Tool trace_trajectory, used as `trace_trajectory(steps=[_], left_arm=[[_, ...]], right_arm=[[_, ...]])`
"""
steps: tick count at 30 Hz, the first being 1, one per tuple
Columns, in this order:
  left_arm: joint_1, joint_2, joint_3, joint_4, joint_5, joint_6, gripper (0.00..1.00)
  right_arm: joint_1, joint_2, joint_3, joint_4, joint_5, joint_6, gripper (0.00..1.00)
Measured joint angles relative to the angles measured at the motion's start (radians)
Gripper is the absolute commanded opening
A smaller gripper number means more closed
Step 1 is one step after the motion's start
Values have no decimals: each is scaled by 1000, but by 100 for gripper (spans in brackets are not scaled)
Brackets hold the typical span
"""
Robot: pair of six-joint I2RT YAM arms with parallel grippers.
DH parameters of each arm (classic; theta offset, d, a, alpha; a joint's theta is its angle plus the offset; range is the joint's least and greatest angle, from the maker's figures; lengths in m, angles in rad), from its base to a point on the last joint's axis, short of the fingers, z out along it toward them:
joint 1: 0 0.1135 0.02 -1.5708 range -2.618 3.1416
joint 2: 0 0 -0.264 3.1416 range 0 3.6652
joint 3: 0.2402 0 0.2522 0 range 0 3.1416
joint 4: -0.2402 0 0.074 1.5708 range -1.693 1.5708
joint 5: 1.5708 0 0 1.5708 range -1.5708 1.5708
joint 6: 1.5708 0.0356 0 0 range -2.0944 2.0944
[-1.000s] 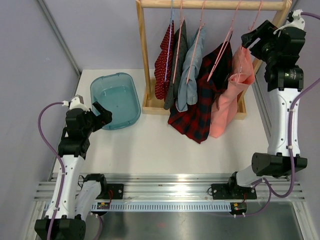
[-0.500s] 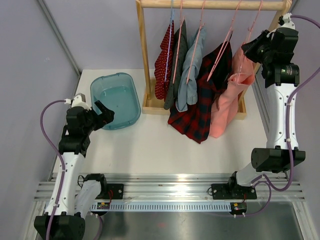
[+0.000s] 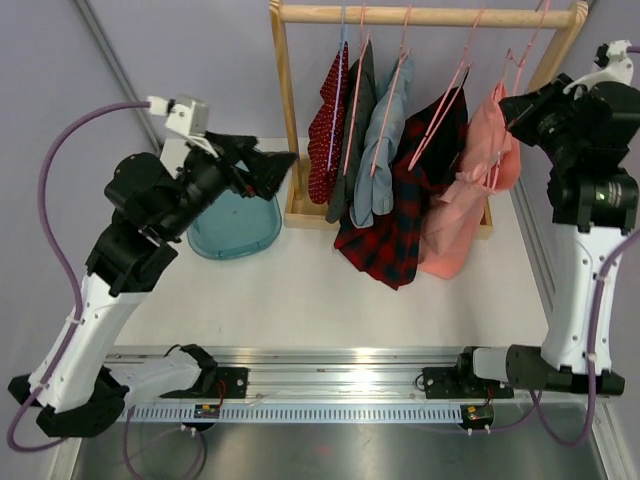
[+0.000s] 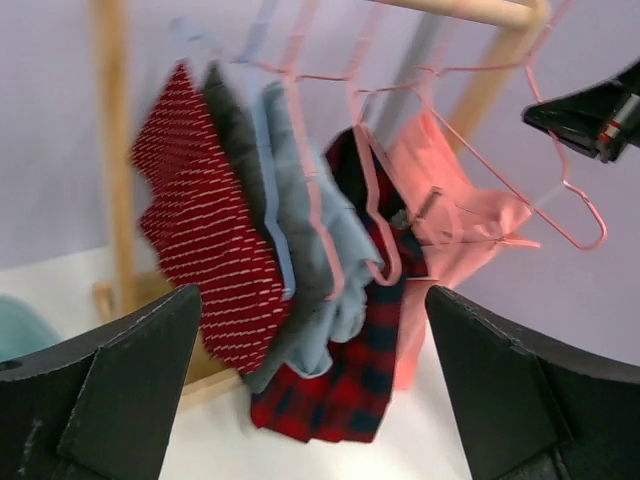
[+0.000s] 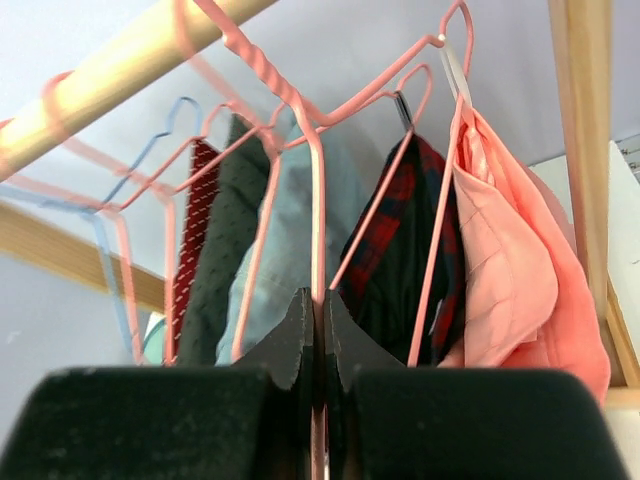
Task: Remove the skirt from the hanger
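A salmon-pink skirt (image 3: 470,195) hangs on a pink wire hanger (image 3: 513,68) at the right end of the wooden rack's rod (image 3: 420,14). My right gripper (image 3: 517,107) is shut on the hanger's wire, just right of the skirt's top. In the right wrist view its jaws (image 5: 320,305) pinch a pink wire, with the skirt (image 5: 510,270) to the right. My left gripper (image 3: 277,165) is raised and open, apart from the clothes and pointing at them from the left. Nothing lies between its fingers (image 4: 312,292); the skirt (image 4: 450,210) and hanger (image 4: 565,195) are beyond.
On the same rod hang a red patterned garment (image 3: 327,125), a dark grey one (image 3: 352,120), a light blue one (image 3: 385,135) and a red plaid one (image 3: 400,215). A teal tub (image 3: 235,228) sits left of the rack base (image 3: 305,212), partly hidden by my left arm.
My right gripper has shut on the hanger wire and shifted the skirt to the right. The left arm has risen from beside the tub and swung toward the rack, still open.
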Motion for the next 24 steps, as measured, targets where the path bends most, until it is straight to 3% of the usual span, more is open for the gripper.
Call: trace_trajectory(steps=[6,12,17,24], left_arm=[[-365,120,42,65,-6,96,99],[-615,352,42,158,-26,155,99],[-708,486,42,242,-31,168,99],[-726,536,42,375,-8,148,99]], right_arm=[[0,-263,-113,-21,-23,22,0],[0,-370,-132,-56,-72,51,0],[0,-423,-161,-103,-101,73,0],[0,-471,-177,-157,-131,89,0]])
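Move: The skirt's near clip hangs about 40 cm to the left hand's right, some 3 cm ahead and 9 cm below; the plaid shirt is roughly 27 cm right, 10 ahead and 15 below, the denim shirt about 17 right, 10 ahead and 12 below. From the right hand, already pinching the skirt's hanger, that clip lies 9 cm back, about 1 cm left and 12 below; the rail is some 14 cm straight ahead and 8 above. The skirt, still clipped to its hanger, is drawn back from the rack some 17 cm and slightly left in the right hand's kept pinch. Meanwhile the open left hand sweeps about 30 cm right towards the near clip, also going back and then down past the hanging shirts' near side, turning some 40 degrees clockwise until its fingers point almost straight right. ##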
